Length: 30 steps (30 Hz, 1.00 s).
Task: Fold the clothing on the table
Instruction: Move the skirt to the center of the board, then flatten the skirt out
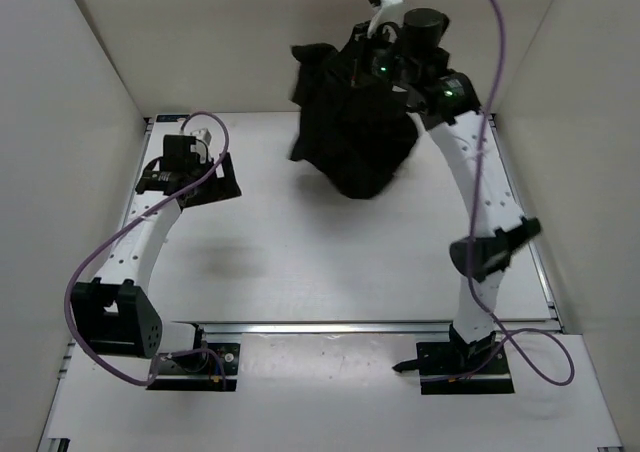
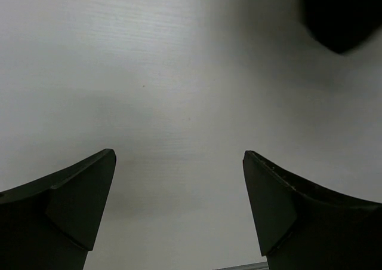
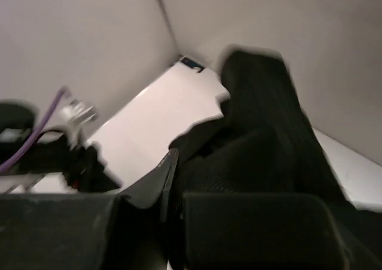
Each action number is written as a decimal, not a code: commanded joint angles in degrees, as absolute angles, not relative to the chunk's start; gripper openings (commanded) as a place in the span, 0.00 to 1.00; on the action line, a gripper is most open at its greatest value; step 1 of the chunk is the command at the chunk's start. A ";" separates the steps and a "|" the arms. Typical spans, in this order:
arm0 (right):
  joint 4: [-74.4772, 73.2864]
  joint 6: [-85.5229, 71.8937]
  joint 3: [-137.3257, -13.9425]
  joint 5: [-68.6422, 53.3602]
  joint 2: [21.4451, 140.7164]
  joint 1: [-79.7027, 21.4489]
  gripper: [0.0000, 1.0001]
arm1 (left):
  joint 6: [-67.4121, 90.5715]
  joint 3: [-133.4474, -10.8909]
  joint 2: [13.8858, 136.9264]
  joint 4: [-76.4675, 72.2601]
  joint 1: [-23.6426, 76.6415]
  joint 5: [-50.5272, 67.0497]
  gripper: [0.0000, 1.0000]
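The black clothing hangs bunched in the air over the far side of the white table, its lower end just above the surface. My right gripper holds it from the top, shut on a fold. In the right wrist view the fabric fills the space beside the gripper, and both shut fingers show at the bottom. My left gripper hovers over the left of the table, open and apart from the garment. In the left wrist view the gripper has only bare table between its fingers, and a tip of the clothing shows at the top right.
White walls enclose the table on the left, far and right sides. A silver rail crosses the near edge by both arm bases. A purple cable loops above the right arm.
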State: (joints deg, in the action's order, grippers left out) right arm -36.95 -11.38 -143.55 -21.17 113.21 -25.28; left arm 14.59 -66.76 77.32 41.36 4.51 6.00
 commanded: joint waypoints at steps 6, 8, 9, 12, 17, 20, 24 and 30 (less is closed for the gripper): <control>-11.95 -19.86 -83.22 -24.79 78.24 -13.38 0.02 | 18.64 -73.91 69.00 40.34 3.78 8.52 0.98; -13.97 -18.64 -74.20 -22.86 76.73 -13.01 0.26 | 19.16 -73.92 69.43 40.70 4.57 9.40 0.99; -14.15 -18.11 -68.00 -21.37 76.90 -13.44 0.46 | 19.60 -72.78 69.17 40.52 4.31 10.27 0.99; -15.55 -19.77 -55.66 -24.42 79.01 -12.14 0.78 | 20.83 -69.36 68.82 39.81 5.01 12.04 0.99; -19.94 -18.90 -48.25 -23.38 76.56 -10.99 0.85 | 20.83 -63.29 65.05 39.99 6.33 12.48 0.98; -20.22 -17.14 -48.25 -22.50 72.43 -9.24 0.92 | 22.06 -59.78 62.32 38.77 8.35 12.13 0.98; -21.18 -15.90 -52.11 -21.36 72.77 -8.69 0.94 | 25.21 -55.12 63.89 36.14 12.65 15.72 0.98; -19.87 -16.70 -59.23 -20.13 80.32 -12.65 0.94 | 33.12 -48.62 70.05 25.52 24.50 16.79 0.99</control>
State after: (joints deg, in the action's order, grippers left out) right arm -21.71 -16.91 -56.49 -21.17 76.69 -11.07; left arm 27.83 -52.16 68.23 32.36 20.32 14.92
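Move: The right hand holds the skirt high, its bulk hanging almost straight below, the middle some 18 cm down. The board's centre lies about 16 cm back from this hand, 3 cm left and 44 cm below; the metal rail along the near edge is some 38 cm back, 3 cm left, at board height. From the open left hand, the board's centre is roughly 4 cm back, 21 cm right and 15 cm below. Right hand plunges some 40 cm, also rightward and back, releasing the skirt, then rises 10; left hand shifts right. ##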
